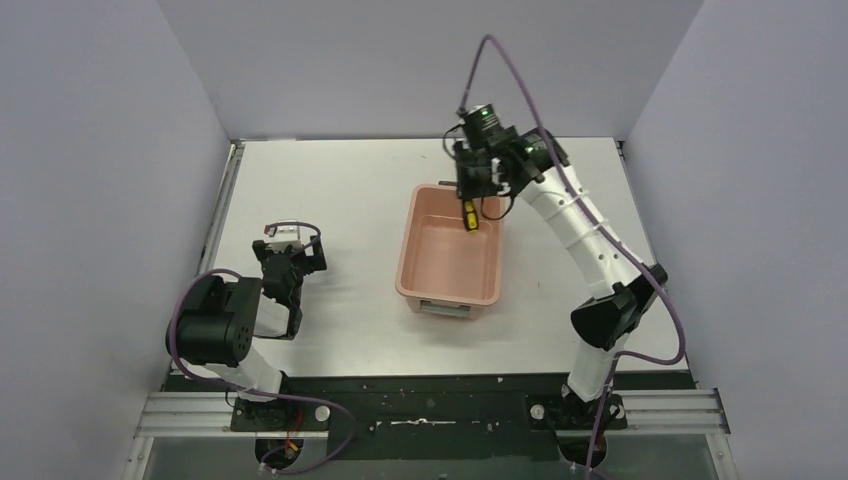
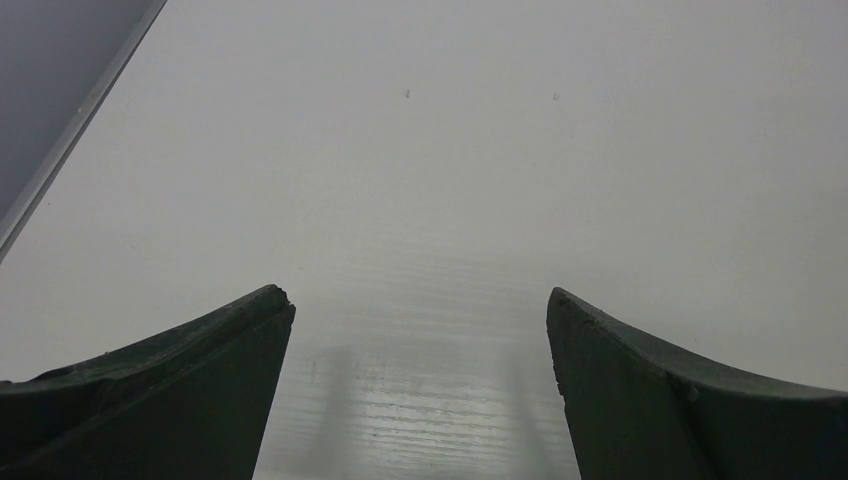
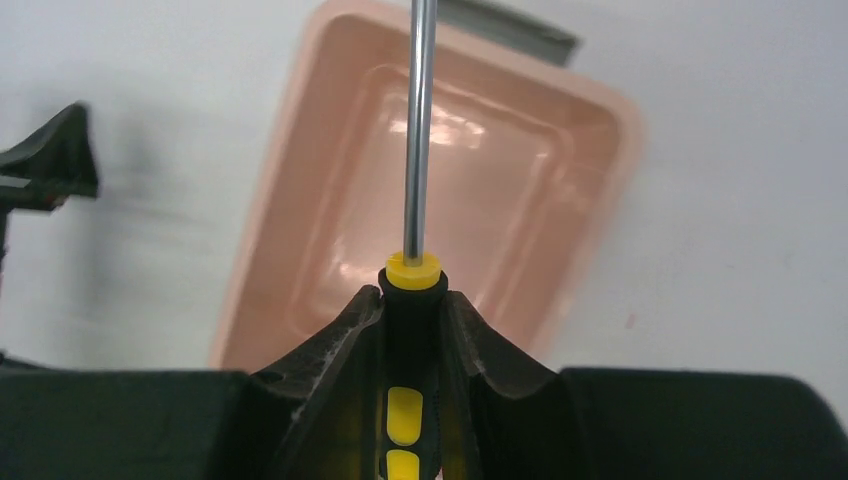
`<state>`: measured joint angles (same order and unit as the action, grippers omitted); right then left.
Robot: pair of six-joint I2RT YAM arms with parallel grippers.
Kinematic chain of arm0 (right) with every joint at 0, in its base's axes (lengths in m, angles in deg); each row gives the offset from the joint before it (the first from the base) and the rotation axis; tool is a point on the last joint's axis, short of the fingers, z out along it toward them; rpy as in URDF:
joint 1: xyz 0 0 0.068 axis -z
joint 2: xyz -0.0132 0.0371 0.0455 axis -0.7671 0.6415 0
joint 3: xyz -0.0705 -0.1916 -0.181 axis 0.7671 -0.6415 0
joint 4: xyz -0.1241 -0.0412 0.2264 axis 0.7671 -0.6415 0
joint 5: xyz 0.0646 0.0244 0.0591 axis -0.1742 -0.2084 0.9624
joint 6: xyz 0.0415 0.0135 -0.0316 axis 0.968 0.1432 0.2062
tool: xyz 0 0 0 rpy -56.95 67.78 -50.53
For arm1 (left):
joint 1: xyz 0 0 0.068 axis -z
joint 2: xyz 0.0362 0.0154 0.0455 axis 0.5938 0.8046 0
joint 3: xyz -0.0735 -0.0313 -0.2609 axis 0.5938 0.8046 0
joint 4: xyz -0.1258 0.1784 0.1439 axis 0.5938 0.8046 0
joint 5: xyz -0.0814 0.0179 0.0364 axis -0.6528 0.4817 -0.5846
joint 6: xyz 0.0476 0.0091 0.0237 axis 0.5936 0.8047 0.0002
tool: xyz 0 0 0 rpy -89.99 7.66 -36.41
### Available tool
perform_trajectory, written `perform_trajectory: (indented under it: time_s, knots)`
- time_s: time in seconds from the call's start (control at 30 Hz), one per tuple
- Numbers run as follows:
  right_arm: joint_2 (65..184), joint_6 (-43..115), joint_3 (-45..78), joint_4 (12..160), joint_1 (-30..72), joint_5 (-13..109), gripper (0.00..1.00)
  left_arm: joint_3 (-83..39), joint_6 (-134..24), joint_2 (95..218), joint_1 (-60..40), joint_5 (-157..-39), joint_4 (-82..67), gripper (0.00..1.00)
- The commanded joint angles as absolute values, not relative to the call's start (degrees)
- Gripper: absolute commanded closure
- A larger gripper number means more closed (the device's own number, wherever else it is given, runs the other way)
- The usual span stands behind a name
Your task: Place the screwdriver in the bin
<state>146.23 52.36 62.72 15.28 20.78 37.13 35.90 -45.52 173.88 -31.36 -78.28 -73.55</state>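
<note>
My right gripper (image 3: 412, 300) is shut on the yellow-and-black handle of the screwdriver (image 3: 417, 150). Its thin metal shaft points away from the wrist, over the inside of the salmon-pink bin (image 3: 300, 190). From above, the right gripper (image 1: 470, 203) hangs over the bin's far end (image 1: 452, 190), and the screwdriver (image 1: 470, 217) points down into the tub. The bin stands in the middle of the white table and holds nothing else that I can see. My left gripper (image 1: 287, 238) rests well left of the bin; its jaws (image 2: 420, 330) stand open over bare table.
Grey walls close in the table on the left, back and right. The arm bases and a black rail (image 1: 430, 410) run along the near edge. A metal strip (image 1: 222, 215) borders the table's left side.
</note>
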Motion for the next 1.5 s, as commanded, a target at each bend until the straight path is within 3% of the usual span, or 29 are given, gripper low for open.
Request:
perform_trajectory:
  time_s: [0.0, 0.43, 0.57, 0.7, 0.83, 1.03, 1.2, 1.33, 1.47]
  knots:
    - [146.9, 57.3, 63.5, 19.3, 10.0, 34.0, 1.0, 35.7, -45.0, 173.4, -31.7, -78.8, -74.9, 0.03]
    - [144.9, 62.4, 25.9, 40.6, 4.1, 34.9, 1.0, 35.7, -45.1, 173.4, -31.7, -78.8, -74.9, 0.03]
    - [147.8, 62.7, 19.8, 46.9, 5.1, 34.4, 1.0, 35.7, -45.1, 173.4, -31.7, -78.7, -74.9, 0.03]
    - [151.0, 62.7, 16.7, 50.6, 6.7, 35.2, 0.92, 35.7, -45.0, 173.4, -31.7, -78.8, -74.9, 0.03]
    - [151.7, 62.9, 15.0, 51.8, 7.2, 34.8, 0.76, 35.7, -45.0, 173.4, -31.7, -78.8, -74.9, 0.03]
    - [148.5, 62.2, 18.2, 47.4, 6.5, 32.7, 0.42, 35.8, -45.1, 173.4, -31.7, -78.7, -74.9, 0.03]
    - [143.0, 60.9, 24.4, 42.1, 5.4, 29.2, 0.28, 35.7, -45.1, 173.4, -31.7, -78.7, -74.9, 0.03]
    - [137.6, 58.7, 27.8, 40.6, 5.4, 28.2, 0.02, 35.8, -45.1, 173.4, -31.7, -78.7, -75.0, 0.03]
    - [133.6, 55.3, 32.1, 38.9, 5.4, 27.9, 0.0, 35.7, -45.1, 173.4, -31.7, -78.8, -75.0, 0.03]
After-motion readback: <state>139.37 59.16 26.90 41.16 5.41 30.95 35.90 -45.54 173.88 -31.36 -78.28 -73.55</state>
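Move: Below the right hand, which already grips the screwdriver by its handle, is the bin: its middle lies about 2 cm ahead, 5 cm to the left and 22 cm down. The bin's near grey handle is some 15 cm back and 6 cm left of this hand, its far handle roughly 18 cm ahead and 4 cm left, both about 19 cm down. From the idle left hand the bin's middle lies about 40 cm to the right, level both ahead and in height. Swinging left about 10 cm and back over the bin with the screwdriver, the right hand then sinks some 26 cm into the near half of the bin, easing back and a little right while the fingers tip about 20 degrees steeper. Low down, the fingers open wide and let go of the handle, then the hand rises about 13 cm, tilting back and edging forward and left. ##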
